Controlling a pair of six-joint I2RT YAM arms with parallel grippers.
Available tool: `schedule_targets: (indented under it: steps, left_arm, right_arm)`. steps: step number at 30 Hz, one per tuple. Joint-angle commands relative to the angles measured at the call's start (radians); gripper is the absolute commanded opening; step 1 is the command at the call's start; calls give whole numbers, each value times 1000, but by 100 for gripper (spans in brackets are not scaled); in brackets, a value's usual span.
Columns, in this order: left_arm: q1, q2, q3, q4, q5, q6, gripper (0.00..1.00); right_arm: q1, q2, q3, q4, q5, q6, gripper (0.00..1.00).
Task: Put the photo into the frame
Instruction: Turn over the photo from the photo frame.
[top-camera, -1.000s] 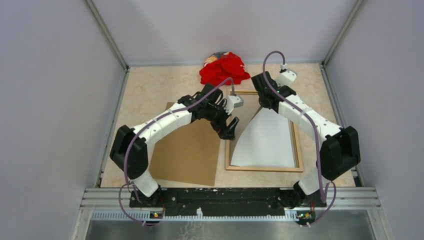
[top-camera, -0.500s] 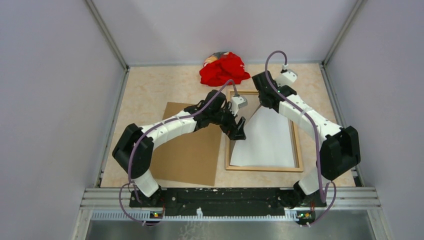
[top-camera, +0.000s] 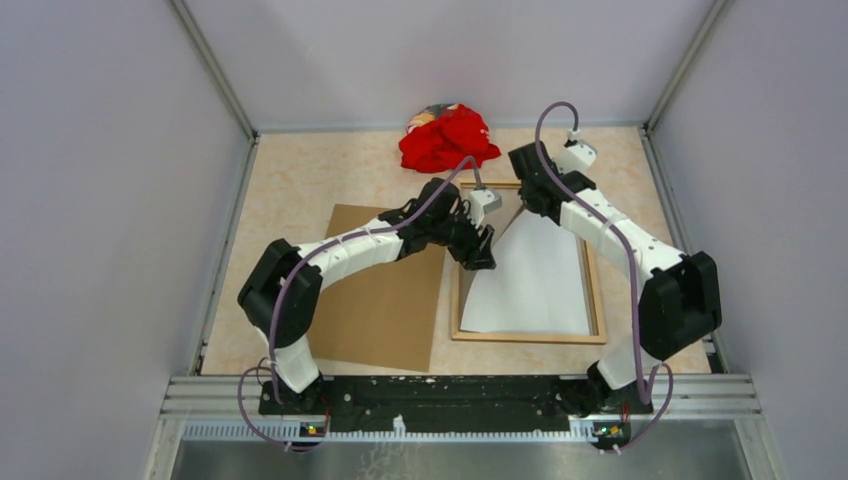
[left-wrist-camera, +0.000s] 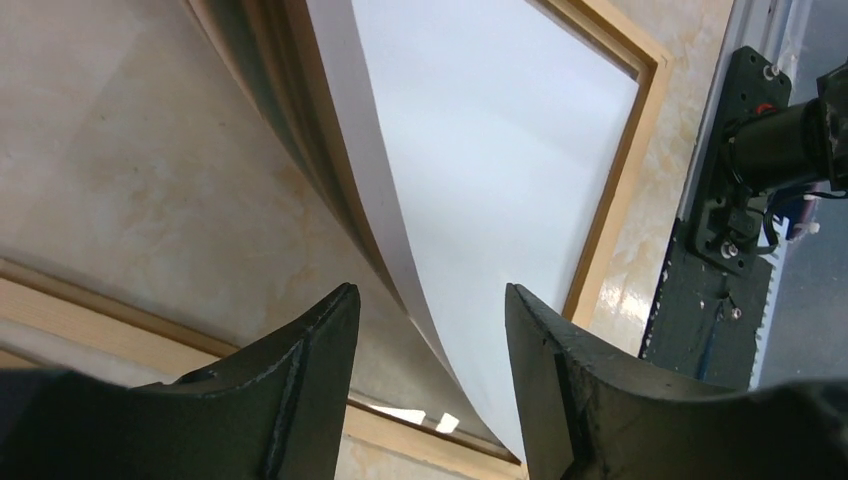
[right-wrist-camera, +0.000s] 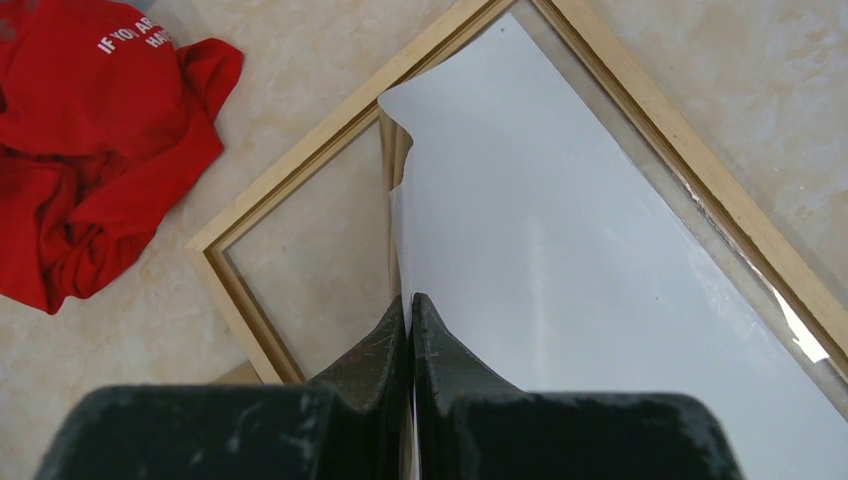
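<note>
The photo (top-camera: 530, 280) lies white reverse up inside the light wooden frame (top-camera: 596, 290), and its far-left part is lifted and curled. My right gripper (top-camera: 524, 205) is shut on the photo's raised far edge; in the right wrist view the gripper (right-wrist-camera: 410, 300) pinches the white sheet (right-wrist-camera: 560, 250) above the frame's corner (right-wrist-camera: 290, 190). At the photo's left edge is my left gripper (top-camera: 482, 252). In the left wrist view this gripper (left-wrist-camera: 430, 292) is open, with the curled edge of the photo (left-wrist-camera: 500, 150) between the fingers, touching neither. The frame's strip (left-wrist-camera: 615, 190) runs behind.
A plain brown board (top-camera: 375, 300) lies flat left of the frame, under the left arm. A crumpled red cloth (top-camera: 448, 138) sits at the back of the table, also seen as red cloth (right-wrist-camera: 90, 130) beyond the frame's corner. Grey walls enclose the table.
My left arm has reached right, from over the board to the photo's left edge, and its jaws have narrowed around that edge. The right gripper kept its hold, barely moving.
</note>
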Motion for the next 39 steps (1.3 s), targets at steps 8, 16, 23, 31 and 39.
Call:
schedule_targets:
  steps: [8,16,23,31,39]
  left_arm:
    - [-9,60,67,75,-77,-7,49]
    - [-9,59,35,71,-216,-27,20]
    - [6,57,33,27,-213,-145,15]
    - [47,100,37,18,-85,-270,15]
    - [74,145,35,70,-26,-358,15]
  right_arm:
    - [-19,-44,-19,89,-81,-18,20]
    - [-33,-107,-25,159,-150,-84,63]
    - [-97,-227,-69,165,-154,-131,65]
    - [-196,-340,-137,160,-175,-175,80]
    - [-316,-413,-234,159,-237,-207,83]
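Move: The left hand's part-open fingers straddle the photo's raised left edge; the stretch to pinch lies about 4 cm ahead, 0 cm sideways and 2 cm below. From this hand the frame's middle is some 6 cm ahead, 9 cm right and 12 cm below, the brown backing board 22 cm left and 1 cm back. The right hand still pinches the edge farther out; that left-hand stretch lies about 9 cm back, 10 cm left and 7 cm below it. The left hand reaches about 4 cm forward along the photo's raised edge while its fingers close and pinch it, then sinks to some 4 cm lower, turning roughly 15 degrees counter-clockwise and tilting. Meanwhile the right hand opens wide and lets go of the edge, then lifts up and away to the right, ending about 9 cm right and 6 cm higher. ##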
